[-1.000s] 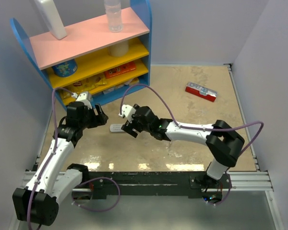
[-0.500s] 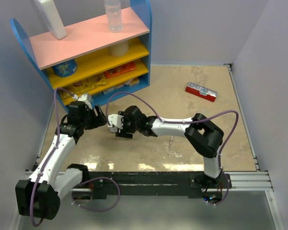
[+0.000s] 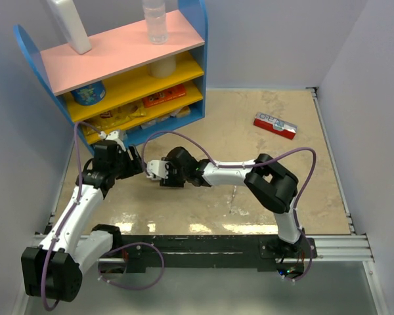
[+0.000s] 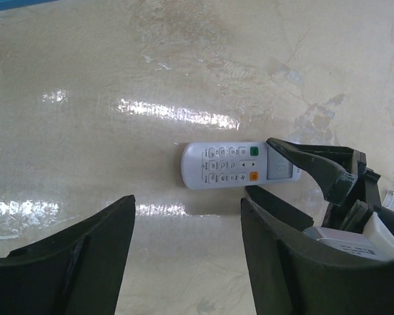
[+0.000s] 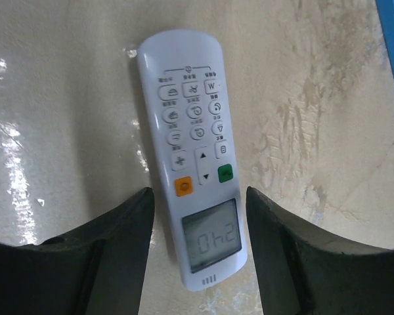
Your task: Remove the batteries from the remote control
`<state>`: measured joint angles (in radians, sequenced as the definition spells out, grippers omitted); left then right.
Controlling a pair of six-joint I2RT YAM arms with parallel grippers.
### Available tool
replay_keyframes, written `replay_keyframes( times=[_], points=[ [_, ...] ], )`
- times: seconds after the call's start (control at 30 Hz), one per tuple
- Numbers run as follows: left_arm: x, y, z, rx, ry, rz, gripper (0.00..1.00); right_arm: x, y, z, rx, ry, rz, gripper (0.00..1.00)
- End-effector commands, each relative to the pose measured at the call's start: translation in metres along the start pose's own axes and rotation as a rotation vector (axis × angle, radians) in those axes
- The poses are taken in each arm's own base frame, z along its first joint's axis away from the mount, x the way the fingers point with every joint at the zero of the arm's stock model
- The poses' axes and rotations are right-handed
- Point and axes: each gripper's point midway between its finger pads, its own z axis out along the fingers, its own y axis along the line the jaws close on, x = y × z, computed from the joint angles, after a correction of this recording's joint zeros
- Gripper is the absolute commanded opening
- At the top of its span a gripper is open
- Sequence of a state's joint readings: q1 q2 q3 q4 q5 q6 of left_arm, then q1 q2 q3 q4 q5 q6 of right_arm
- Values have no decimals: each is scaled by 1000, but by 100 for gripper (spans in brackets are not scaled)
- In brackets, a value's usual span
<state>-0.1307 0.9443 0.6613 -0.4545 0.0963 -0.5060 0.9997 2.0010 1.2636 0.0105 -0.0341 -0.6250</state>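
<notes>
The remote control (image 5: 194,177) is a slim white bar lying button side up on the table, its lit display end toward my right wrist. My right gripper (image 5: 198,197) is open and straddles that display end, with a narrow gap showing on each side. In the left wrist view the remote control (image 4: 230,165) lies just ahead of my open left gripper (image 4: 187,216), which has nothing between its fingers. From above, the left gripper (image 3: 139,167) and right gripper (image 3: 159,176) face each other closely, covering most of the remote. The batteries are hidden.
A blue shelf unit (image 3: 118,72) with pink and yellow boards and packaged goods stands at the back left, close behind both grippers. A red-and-white flat box (image 3: 275,125) lies at the back right. Side walls border the table.
My right gripper has reached left over the remote and narrowed its jaws around the display end. The left gripper has closed a little and barely shifted.
</notes>
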Motion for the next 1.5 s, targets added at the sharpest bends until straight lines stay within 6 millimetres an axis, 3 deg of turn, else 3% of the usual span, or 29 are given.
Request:
replay_keyframes(
  times=[0.0,0.23,0.33,0.43,0.63,0.9,1.1,1.2,1.23,1.3,1.47],
  points=[
    [-4,3,0,-19,-12,-23,69,-3,-9,-6,33,8,-35,61],
    [-2,5,4,-25,1,-21,68,6,-9,1,38,40,-66,61],
    [-1,6,6,-29,6,-19,68,18,-1,8,3,86,-80,61],
    [-1,6,7,-34,7,-17,68,27,6,15,-48,130,-82,52],
    [-2,6,7,-32,3,-12,68,14,11,15,-84,98,24,41],
    [-4,7,6,-34,-9,-5,68,3,25,-4,-161,47,207,31],
    [-7,6,5,-32,-24,0,67,0,36,-27,-169,36,424,30],
    [-7,5,4,-26,-25,5,67,-6,49,-40,-199,7,554,30],
    [-8,4,4,-20,-29,8,67,0,62,-44,-225,24,617,30],
    [-8,2,3,-9,-28,16,67,-10,74,-57,-290,-7,684,31],
    [-5,-4,4,23,-19,45,67,-3,99,-78,-385,19,727,30]
  ],
)
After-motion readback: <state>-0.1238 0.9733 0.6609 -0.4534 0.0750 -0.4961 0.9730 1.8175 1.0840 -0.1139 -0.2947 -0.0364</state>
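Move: The remote control lies under the right hand, its middle about 3 cm to the left, level front to back and some 2 cm below; the fingers straddle its screen end. The blue shelf's front edge stands about 15 cm ahead and 7 cm left of this hand. A clear stick lies about 8 cm back and 20 cm right of the hand. From the left hand the remote is roughly 3 cm ahead, 8 cm right and 10 cm below. Sinking about a centimetre and easing slightly forward, the right hand closes its fingers on the remote near the screen end, pinching it across its width. It then pulls back towards the robot's own side with the remote, ending about 8 cm back and 3 cm right, staying low while the wrist rolls some 35 degrees, top tipping forward, and turns slightly clockwise. ##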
